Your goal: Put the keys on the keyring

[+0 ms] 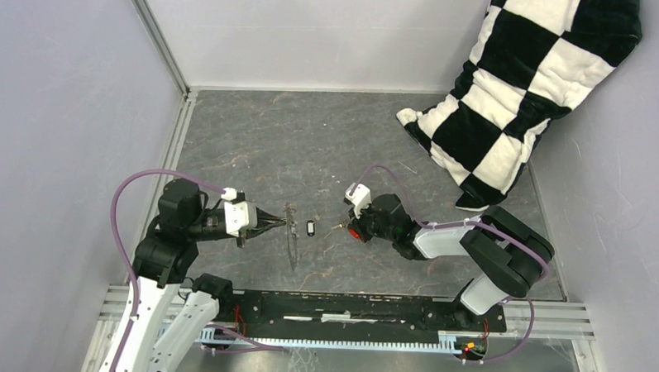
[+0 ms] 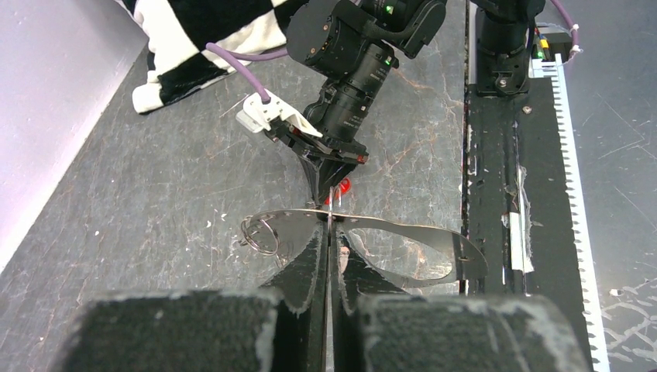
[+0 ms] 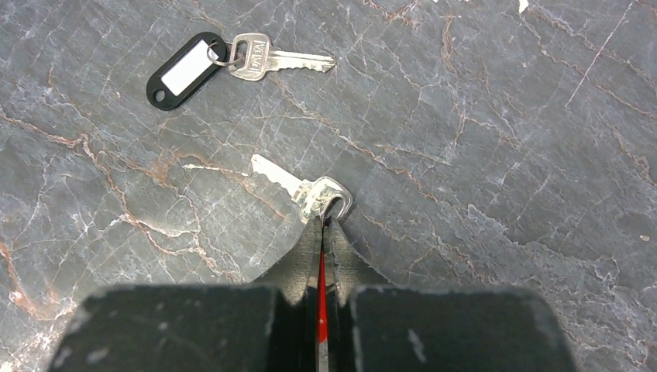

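My left gripper (image 1: 279,223) is shut on the thin edge of the keyring (image 1: 290,238), a large grey metal hoop held on edge above the table. In the left wrist view the keyring (image 2: 403,227) spreads to both sides of the left gripper (image 2: 329,226), with a small wire ring (image 2: 259,234) at its left end. My right gripper (image 3: 324,226) is shut on the ring of one red-tagged key, whose silver blade (image 3: 287,182) lies on the table ahead of the fingertips. The other key, with a black tag (image 3: 184,71), lies loose on the table between the two grippers (image 1: 310,228).
A black-and-white checkered cushion (image 1: 528,85) leans in the back right corner. A black rail (image 1: 347,306) runs along the near edge between the arm bases. Pale walls close in the left, back and right sides.
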You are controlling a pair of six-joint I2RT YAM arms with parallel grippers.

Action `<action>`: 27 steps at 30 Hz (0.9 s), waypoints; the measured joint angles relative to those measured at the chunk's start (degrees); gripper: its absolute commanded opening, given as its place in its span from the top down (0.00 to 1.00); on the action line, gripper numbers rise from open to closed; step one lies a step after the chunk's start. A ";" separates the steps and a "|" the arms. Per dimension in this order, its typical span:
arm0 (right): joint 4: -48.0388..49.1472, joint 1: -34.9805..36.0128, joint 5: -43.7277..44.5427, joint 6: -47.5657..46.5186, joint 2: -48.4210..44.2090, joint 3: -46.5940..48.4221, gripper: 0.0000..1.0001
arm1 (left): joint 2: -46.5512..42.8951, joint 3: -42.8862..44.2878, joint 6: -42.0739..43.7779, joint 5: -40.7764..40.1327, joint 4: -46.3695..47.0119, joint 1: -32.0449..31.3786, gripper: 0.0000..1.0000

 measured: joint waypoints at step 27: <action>-24.33 12.94 -12.28 -3.21 -14.82 18.71 1.00 | 3.89 -2.05 0.68 -1.25 -0.35 0.00 0.98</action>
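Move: The right gripper already pinches the red-tagged key down at table level. The keyring it goes to hangs in the left gripper, about 25 cm above the right hand, some 12 cm back and 9 cm to its left. The black-tagged key lies some 8 cm to the right hand's left and 1 cm farther out, on the table. From the left hand, the red-tagged key is about 11 cm ahead, 10 cm right and 26 cm below. Keep the right gripper shut on the red-tagged key and lift it some 15 cm, carrying it about 9 cm back and 9 cm left towards the held keyring, mostly after a slow start, while swinging the hand roughly 25 degrees counter-clockwise. Keep the left gripper's hold on the keyring and lower it 2 to 3 cm to meet the key, easing slightly forward. ##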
